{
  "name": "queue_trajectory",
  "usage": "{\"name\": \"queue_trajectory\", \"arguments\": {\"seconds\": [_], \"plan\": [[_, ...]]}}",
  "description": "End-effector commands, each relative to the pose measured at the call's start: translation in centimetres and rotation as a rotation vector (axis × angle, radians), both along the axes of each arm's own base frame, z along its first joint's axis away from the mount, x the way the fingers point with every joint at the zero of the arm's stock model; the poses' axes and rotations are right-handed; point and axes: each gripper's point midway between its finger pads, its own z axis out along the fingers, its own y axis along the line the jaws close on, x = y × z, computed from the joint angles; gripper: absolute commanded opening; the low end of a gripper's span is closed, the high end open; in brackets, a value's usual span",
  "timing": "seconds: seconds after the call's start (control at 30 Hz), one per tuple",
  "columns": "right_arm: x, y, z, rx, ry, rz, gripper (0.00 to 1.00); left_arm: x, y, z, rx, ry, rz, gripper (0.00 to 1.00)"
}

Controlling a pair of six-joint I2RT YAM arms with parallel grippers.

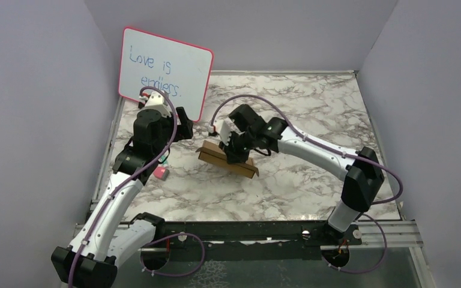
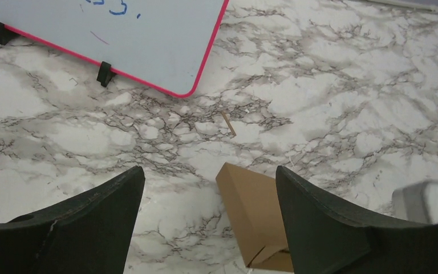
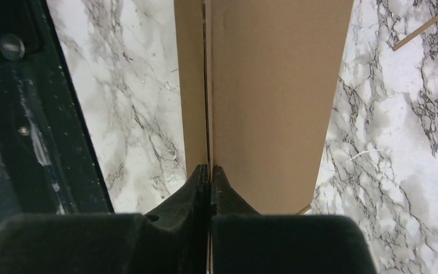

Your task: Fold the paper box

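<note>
The paper box (image 1: 215, 155) is a long, shallow brown cardboard piece held above the marble table, left of centre. My right gripper (image 1: 236, 152) reaches down onto it from the right. In the right wrist view its jaws (image 3: 210, 168) are pressed together on a thin upright cardboard edge of the box (image 3: 274, 103). My left gripper (image 1: 183, 128) hovers to the left of the box, apart from it. In the left wrist view it (image 2: 209, 169) stands wide open with nothing between its fingers (image 2: 91, 222), and one end of the box (image 2: 254, 211) shows just inside the right finger.
A pink-framed whiteboard (image 1: 165, 72) with blue writing leans at the back left, close behind my left arm. A small pink object (image 1: 161, 173) lies beside the left arm. A thin cardboard sliver (image 2: 228, 124) rests on the marble. Grey walls enclose the table.
</note>
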Motion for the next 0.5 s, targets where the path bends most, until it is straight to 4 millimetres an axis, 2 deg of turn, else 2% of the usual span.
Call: {"name": "queue_trajectory", "arguments": {"seconds": [0.0, 0.07, 0.2, 0.47], "plan": [[-0.8, -0.1, 0.7, 0.076, 0.224, 0.101, 0.01, -0.2, -0.5, -1.1, 0.03, 0.051, -0.056, 0.86], [0.3, -0.2, 0.5, 0.09, 0.28, 0.113, 0.01, -0.1, -0.6, -1.4, 0.029, 0.061, -0.058, 0.86], [2.9, -0.5, 1.5, 0.16, 0.33, 0.131, 0.01, 0.0, -1.0, -2.1, 0.026, 0.087, -0.082, 0.86], [6.5, -1.5, -1.0, 0.093, 0.383, 0.104, 0.01, -0.1, -2.9, -4.5, -0.002, 0.173, -0.183, 0.85]]}}
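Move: The paper box is already pinched by its upper edge in my right hand, its middle some 5 cm below those fingertips, about 2 cm left and 1 cm ahead. From my open left hand the box's middle lies roughly 13 cm right, 10 cm back and 16 cm below. From my right hand, some 14 cm lower, the marker is about 26 cm left and level, with the pink eraser 27 cm left and 3 cm back. My right hand keeps its closed pinch on the box edge and carries the box forward about 6 cm, rising only slightly, while the wrist tips some 20 degrees so the fingertips swing back towards my base. Meanwhile my left hand, staying wide open, sinks about 4 cm and drifts a little right towards the box's left end, its fingers dipping slightly; it doesn't touch yet. ##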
